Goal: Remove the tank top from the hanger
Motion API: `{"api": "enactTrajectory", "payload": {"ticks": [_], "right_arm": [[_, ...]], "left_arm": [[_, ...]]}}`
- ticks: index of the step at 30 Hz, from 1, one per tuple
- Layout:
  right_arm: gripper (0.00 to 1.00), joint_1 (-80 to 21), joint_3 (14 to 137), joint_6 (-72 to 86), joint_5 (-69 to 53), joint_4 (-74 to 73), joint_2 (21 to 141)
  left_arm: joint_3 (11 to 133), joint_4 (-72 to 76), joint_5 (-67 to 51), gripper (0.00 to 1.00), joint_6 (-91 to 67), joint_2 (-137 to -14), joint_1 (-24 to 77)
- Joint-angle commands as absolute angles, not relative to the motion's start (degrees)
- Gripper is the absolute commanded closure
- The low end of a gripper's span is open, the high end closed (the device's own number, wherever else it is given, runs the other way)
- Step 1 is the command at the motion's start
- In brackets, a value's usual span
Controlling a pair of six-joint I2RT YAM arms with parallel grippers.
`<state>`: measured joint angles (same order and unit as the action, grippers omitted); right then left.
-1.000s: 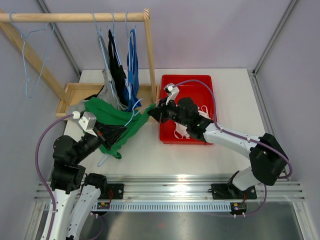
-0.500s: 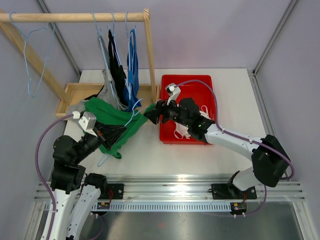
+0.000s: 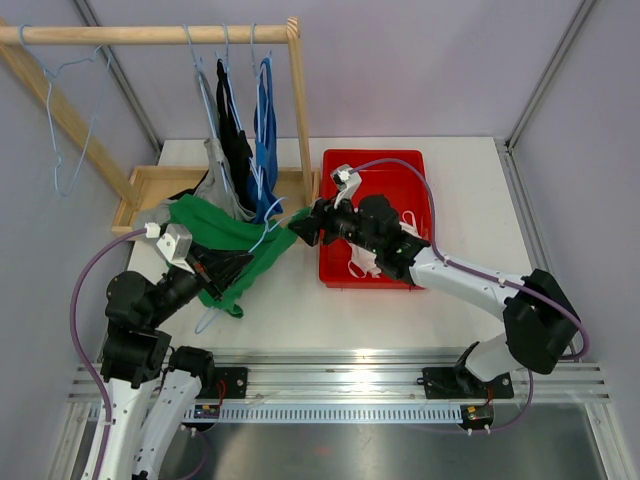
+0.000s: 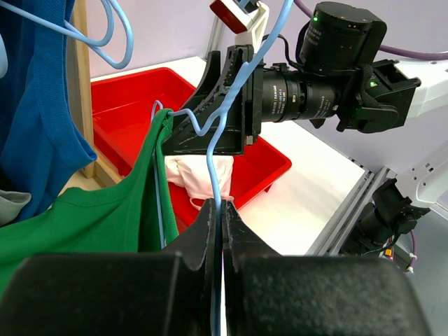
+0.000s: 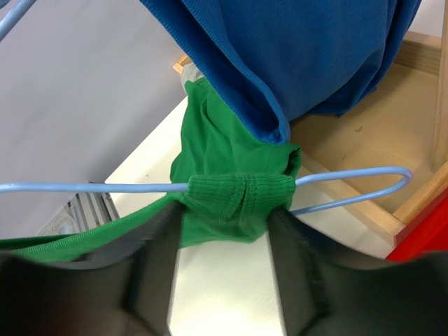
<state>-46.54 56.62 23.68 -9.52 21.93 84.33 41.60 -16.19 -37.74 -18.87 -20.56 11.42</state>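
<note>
The green tank top [image 3: 230, 235] hangs on a light blue wire hanger [image 3: 268, 232] low over the table's left side. My left gripper [image 3: 235, 262] is shut on the hanger's wire [image 4: 222, 140], which runs up between its fingertips [image 4: 222, 210]. My right gripper [image 3: 300, 228] is open. Its jaws stand on either side of the bunched green strap [image 5: 238, 196] on the hanger's arm [image 5: 350, 175], close to the fabric but not pinching it. In the left wrist view that strap [image 4: 162, 126] sits right at the right gripper's fingers [image 4: 210, 105].
A wooden rack [image 3: 150, 35] holds black, blue [image 3: 265, 120] and grey garments on hangers, plus a bare hanger [image 3: 70, 120] at the left. Below it lies a wooden tray [image 3: 150, 185]. A red bin [image 3: 400, 175] holding pale cloth [image 3: 360, 262] stands right of the rack post.
My right gripper has gone from nearly shut to open and stayed in place at the strap. The left gripper has kept its hold on the hanger and not moved.
</note>
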Motion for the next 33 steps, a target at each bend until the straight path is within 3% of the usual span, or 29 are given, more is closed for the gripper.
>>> {"api": "enactTrajectory", "payload": {"ticks": [1,5,9,21,33], "right_arm": [[0.46,-47.1,59.4,24.1,-9.4,26.5,85.5],[0.84,-47.1,59.7,24.2,-9.7,26.5,85.9],[1.0,-47.1,59.4,23.6,-8.7,24.3,84.6],[1.0,-47.1,58.5,20.3,-0.4,15.4,80.1],[1.0,-47.0,63.5,17.2,6.4,9.1,82.8]], "left_arm": [[41.6,-11.8,-38.0,1.0,-18.7,-19.7,11.6],[41.7,-11.9,-37.5,1.0,-18.7,-19.7,11.6],[41.9,-13.0,-35.1,1.0,-18.1,-19.4,11.6],[44.6,-23.0,-25.7,1.0,-13.3,-18.3,11.6],[48.9,-31.3,-29.1,1.0,-13.0,-13.7,11.6]]}}
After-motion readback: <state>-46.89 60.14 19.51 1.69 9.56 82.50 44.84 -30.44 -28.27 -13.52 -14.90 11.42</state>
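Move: The right hand stands open around the ribbed strap of the green tank top, which lies within a centimetre or so of its fingertips, about 1 cm ahead and 1 cm left; the hanger's bare tip juts out some 5 cm ahead and 2 cm to the right. The blue tank top hangs about 9 cm ahead, 6 cm left and higher; the red bin lies roughly 17 cm right, 5 cm ahead, well below. From the left hand, already gripping the hanger, the strap is about 7 cm ahead, 9 cm right and slightly lower. The right fingers nudge in and shut on the strap, pinching it, then draw it about 3 cm right and 2 cm forward towards the hanger's tip while the hand turns some 10 degrees clockwise and its left side dips. Keeping its grip on the hanger, the left hand pulls the other way, about 3 cm left, first slightly forward and down, then back and partly up, turning about 10 degrees counter-clockwise. ##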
